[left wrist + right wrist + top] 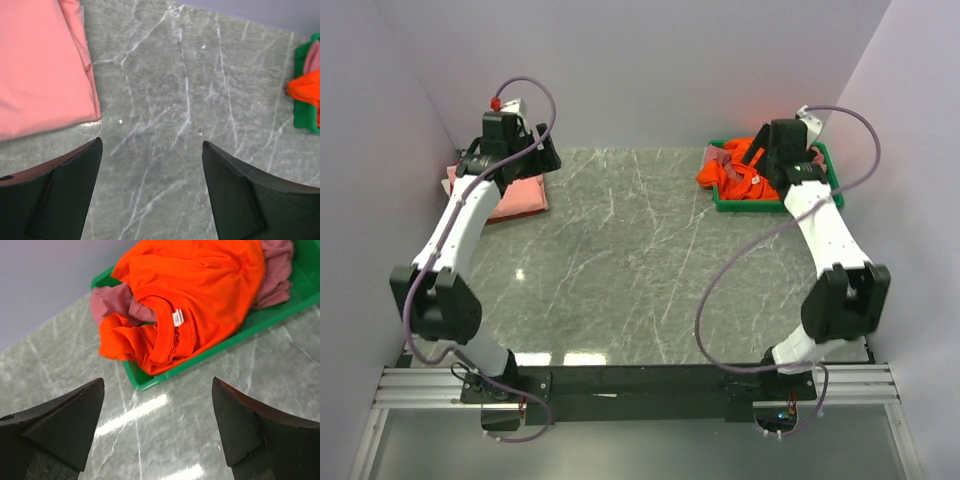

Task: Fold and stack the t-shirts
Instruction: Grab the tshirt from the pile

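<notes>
A folded salmon-pink t-shirt (515, 195) (40, 65) lies flat at the back left of the marble table. My left gripper (542, 155) (152, 145) hovers just to its right, open, with only bare table between its fingers. A crumpled bright orange t-shirt (732, 172) (200, 285) spills over the rim of the green bin (745, 205) (250, 325) at the back right, on top of dusty mauve t-shirts (112, 297). Just in front of the bin's near corner, my right gripper (760, 152) (157, 382) hangs open and empty.
The grey marble table (620, 270) stretches between the two arms. Lilac walls (640, 70) close in the back and both sides. In the left wrist view, the green bin (302, 120) with the orange t-shirt (305, 90) shows far off at the right.
</notes>
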`<state>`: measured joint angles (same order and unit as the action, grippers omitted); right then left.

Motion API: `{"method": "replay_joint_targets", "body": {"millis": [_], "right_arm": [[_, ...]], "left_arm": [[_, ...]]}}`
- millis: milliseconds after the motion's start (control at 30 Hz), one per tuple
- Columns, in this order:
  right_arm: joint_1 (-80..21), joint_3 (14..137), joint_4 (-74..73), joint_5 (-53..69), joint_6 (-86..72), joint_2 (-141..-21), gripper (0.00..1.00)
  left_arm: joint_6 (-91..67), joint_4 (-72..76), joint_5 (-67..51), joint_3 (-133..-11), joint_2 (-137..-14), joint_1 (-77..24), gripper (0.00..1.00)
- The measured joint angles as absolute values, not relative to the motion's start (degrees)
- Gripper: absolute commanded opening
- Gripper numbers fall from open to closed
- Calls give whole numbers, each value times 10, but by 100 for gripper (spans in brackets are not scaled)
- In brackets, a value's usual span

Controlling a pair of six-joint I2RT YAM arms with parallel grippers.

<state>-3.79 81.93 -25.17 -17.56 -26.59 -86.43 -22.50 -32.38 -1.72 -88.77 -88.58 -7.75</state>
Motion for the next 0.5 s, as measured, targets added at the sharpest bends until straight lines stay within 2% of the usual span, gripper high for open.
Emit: {"method": "replay_joint_targets", "body": {"millis": [233, 500], "right_arm": [[-26, 948, -284, -173, -263, -1051, 93], [11, 1045, -333, -176, -261, -1184, 93]], "left_arm": [[-223, -323, -38, -954, -991, -54, 84], [-237, -324, -83, -1002, -1053, -33, 83]]}}
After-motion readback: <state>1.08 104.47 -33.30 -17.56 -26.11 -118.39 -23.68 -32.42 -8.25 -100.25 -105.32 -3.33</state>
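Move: In front of the right hand, the orange shirt's middle lies about 17 cm ahead, 2 cm to the right and 20 cm below. The green bin's middle is level with it and roughly 3 cm farther right; mauve cloth shows about 13 cm to the shirt's right, level with it, and some 15 cm to its left, 2 cm farther out. From the left hand, the orange shirt is about 17 cm ahead, 62 cm right and 21 cm below. Sinking some 12 cm while reaching about 9 cm forward and drifting 4 cm right, the right hand comes in over the bin towards the orange shirt, its wide-open fingers tipping down nearly 20 degrees. The left hand eases forward about 7 cm and down 5 cm to the right of the folded pink shirts, still open and holding nothing. ##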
